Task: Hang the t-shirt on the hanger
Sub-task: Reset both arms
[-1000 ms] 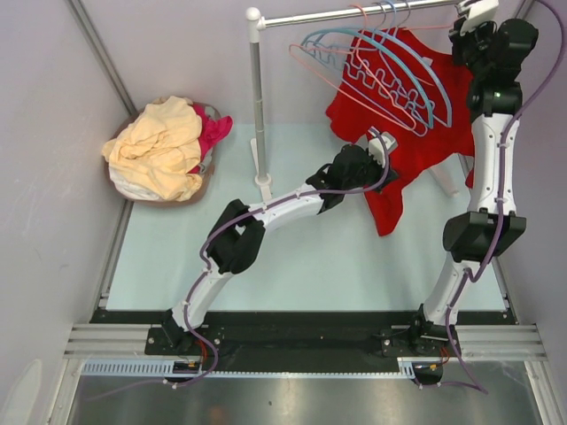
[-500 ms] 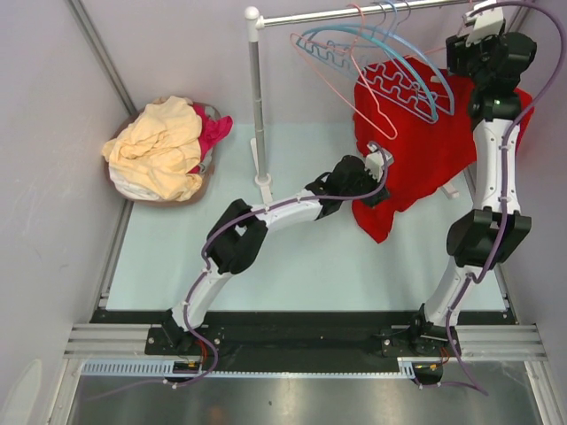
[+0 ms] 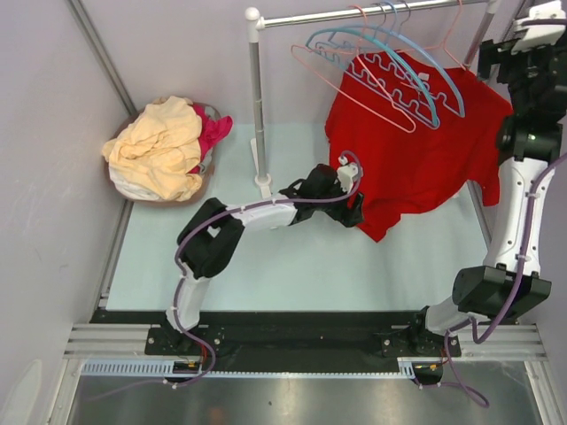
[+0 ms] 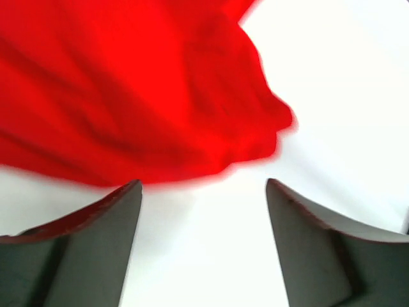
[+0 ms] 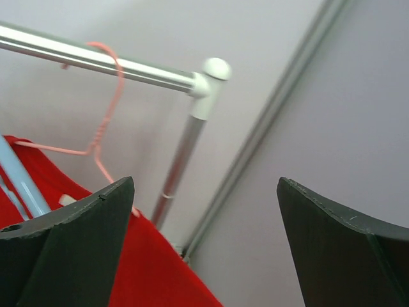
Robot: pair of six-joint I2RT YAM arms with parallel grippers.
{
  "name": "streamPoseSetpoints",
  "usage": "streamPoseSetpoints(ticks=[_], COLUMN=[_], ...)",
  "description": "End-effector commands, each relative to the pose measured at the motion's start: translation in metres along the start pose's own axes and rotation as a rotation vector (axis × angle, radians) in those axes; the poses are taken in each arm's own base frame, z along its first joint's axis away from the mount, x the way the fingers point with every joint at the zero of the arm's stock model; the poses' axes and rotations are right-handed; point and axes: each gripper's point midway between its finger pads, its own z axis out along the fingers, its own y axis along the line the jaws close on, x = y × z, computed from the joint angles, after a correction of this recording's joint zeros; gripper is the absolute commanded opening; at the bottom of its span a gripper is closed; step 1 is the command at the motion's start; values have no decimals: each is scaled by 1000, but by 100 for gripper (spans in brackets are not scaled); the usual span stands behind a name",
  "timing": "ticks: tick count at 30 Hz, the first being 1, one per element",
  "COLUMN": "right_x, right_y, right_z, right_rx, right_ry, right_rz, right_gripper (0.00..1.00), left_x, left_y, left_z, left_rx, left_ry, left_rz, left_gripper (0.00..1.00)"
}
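Note:
The red t-shirt (image 3: 416, 150) hangs spread from a salmon-pink hanger whose hook (image 3: 456, 22) sits on the rail; its lower hem droops to the table. In the right wrist view the hook (image 5: 105, 96) hangs on the rail above the t-shirt (image 5: 153, 268). My left gripper (image 3: 357, 211) is open and empty at the shirt's lower left edge; the left wrist view shows the cloth (image 4: 140, 96) just beyond my gripper (image 4: 203, 185), not between the jaws. My right gripper (image 3: 493, 60) is open and empty, right of the shirt's shoulder, also seen in its wrist view (image 5: 204, 182).
A second pink hanger (image 3: 354, 84) and blue notched hangers (image 3: 399, 66) hang on the rail (image 3: 354, 13) in front of the shirt. The rack post (image 3: 257, 97) stands at centre left. A basket (image 3: 133, 186) with yellow (image 3: 159, 142) and magenta (image 3: 211, 131) garments sits far left.
My right gripper has moved right, away from the hanger and the rail's end. The shirt now hangs wider and swings. My left gripper has drawn back left and down, off the shirt.

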Motion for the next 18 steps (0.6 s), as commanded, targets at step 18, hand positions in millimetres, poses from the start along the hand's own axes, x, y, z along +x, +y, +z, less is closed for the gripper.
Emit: streamPoseSetpoints(ticks=[18], right_x=[67], right_y=[-6], right_z=[-205], right_rx=[-183], right_ry=[405], right_rz=[406], right_gripper=[100], left_x=[-36], left_y=[-41], left_z=[-247], left_rx=[-4], left_ry=[-89], left_rz=[166], left_gripper=[100])
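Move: The t-shirt already hangs from the rail on its pink hanger, its middle some 17 cm ahead, 14 cm right and 20 cm above the left hand. Its lowest hem corner is about 6 cm right of that hand and 4 cm back, a little below; the stand's left foot is some 6 cm ahead, 25 cm left. From the right hand, the shirt's middle lies about 7 cm ahead, 14 cm left and 25 cm below; the hanger's neck is 13 cm ahead, 10 cm left. With nothing held, the left hand draws away from the shirt's hem to the left, up and back, travelling about 12 cm left, 10 cm up and 8 cm back, while its nearly open fingers spread fully. The right hand, fingers staying wide open, leaves the hanger side by swinging right and then increasingly back, also sinking by about 6 cm, and its wrist tips down and rolls left side up some 15 degrees each. ##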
